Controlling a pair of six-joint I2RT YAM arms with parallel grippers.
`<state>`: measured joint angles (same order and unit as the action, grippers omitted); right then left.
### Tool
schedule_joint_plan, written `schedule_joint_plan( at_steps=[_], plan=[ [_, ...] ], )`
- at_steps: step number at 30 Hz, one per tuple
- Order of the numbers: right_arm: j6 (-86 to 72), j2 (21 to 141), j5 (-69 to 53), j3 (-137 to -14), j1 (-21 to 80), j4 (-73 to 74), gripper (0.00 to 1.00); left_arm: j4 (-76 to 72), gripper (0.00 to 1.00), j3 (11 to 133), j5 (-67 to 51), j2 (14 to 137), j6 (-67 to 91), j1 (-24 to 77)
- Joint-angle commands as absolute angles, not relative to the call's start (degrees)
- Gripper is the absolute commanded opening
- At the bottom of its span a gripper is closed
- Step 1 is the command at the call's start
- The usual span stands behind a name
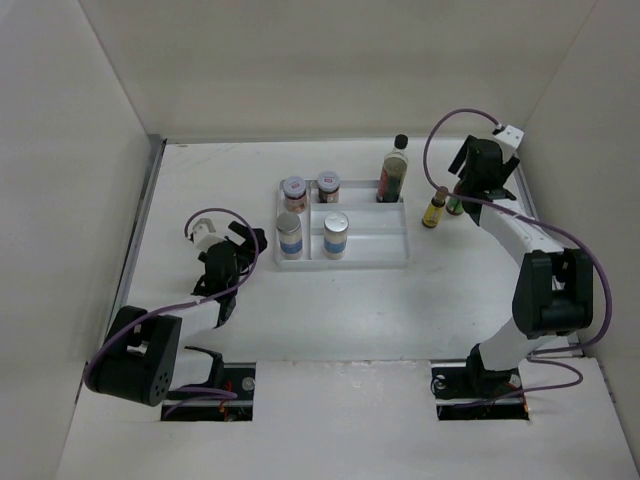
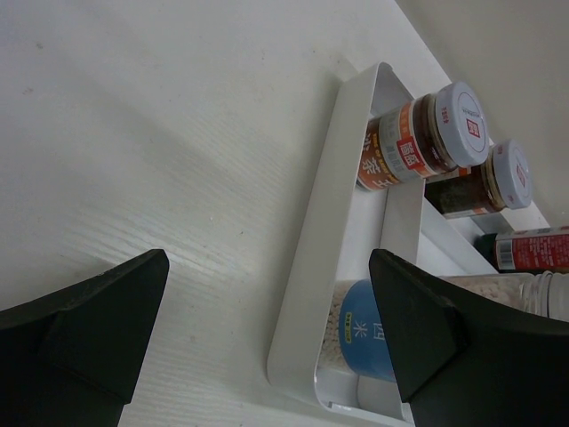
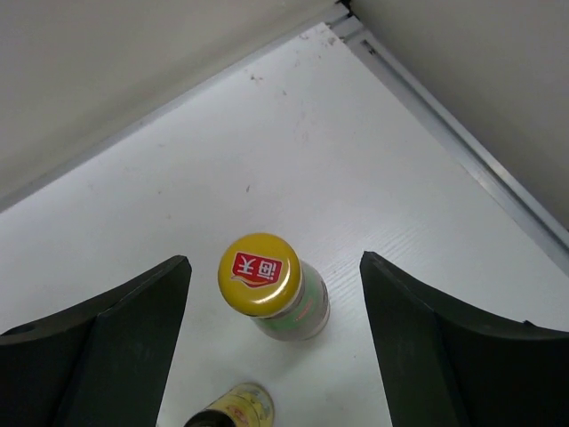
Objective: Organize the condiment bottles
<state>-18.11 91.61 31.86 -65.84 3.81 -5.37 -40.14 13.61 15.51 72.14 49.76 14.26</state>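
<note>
Two silver-lidded blue-labelled jars [image 1: 289,236] [image 1: 336,234] stand in the front compartments of the white tray [image 1: 372,255]. Two reddish-brown spice jars [image 1: 294,192] [image 1: 328,186] and the tall black-capped bottle [image 1: 394,172] stand in its back row. To the right of the tray, on the table, are the tiny yellow bottle [image 1: 434,208] [image 3: 233,409] and the yellow-capped bottle [image 3: 271,286]. My right gripper [image 3: 274,262] is open above that bottle, with a finger at each side and neither touching it. My left gripper [image 2: 268,267] hangs open at the tray's left end, holding nothing.
White walls close in the table at the left, back and right, and a metal rail [image 3: 462,142] runs along the right wall near my right gripper. The tray's rim [image 2: 311,267] lies between my left fingers, with a blue-labelled jar [image 2: 364,342] just behind it.
</note>
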Motion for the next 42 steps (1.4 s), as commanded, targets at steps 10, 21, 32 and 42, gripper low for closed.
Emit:
schedule_joint_plan(
  at_steps=[10,21,32,42],
  plan=[
    [-18.81,96.5,29.62,-74.44,3.73,-2.38,0.69,-43.59,1.0,15.47,13.8,72.51,50.98,13.84],
    [-18.99,96.76,31.2,-72.42,3.73,-2.72,0.5,-43.77,1.0,15.47,13.45,72.95,51.24,13.67],
    [-17.41,85.98,36.12,-70.75,3.73,-8.17,0.2,-43.77,1.0,15.38,13.45,72.77,51.33,13.49],
    [-13.54,71.64,35.95,-72.24,12.42,-9.93,0.2,-43.77,1.0,15.38,13.45,72.69,51.33,13.31]
  ],
)
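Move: The green bottle with the gold cap stands just in front of the right gripper: its middle is about 2 cm ahead, in line sideways and some 8 cm below, so the open fingers are near cap height. The small yellow bottle is about 7 cm left and 2 cm back, 13 cm down; the tall bottle in the tray is roughly 19 cm left and 4 cm ahead. From the left gripper, the gold-capped bottle lies some 50 cm right and 15 cm ahead. Ease the right gripper about 2 cm forward and slightly down, so its open fingers straddle the top of the gold-capped bottle, and close them on the neck just below the cap. Then lift quickly by about 14 cm, drawing back some 7 cm towards the base and tilting the fingers up roughly 15 degrees, keeping the pinch. ##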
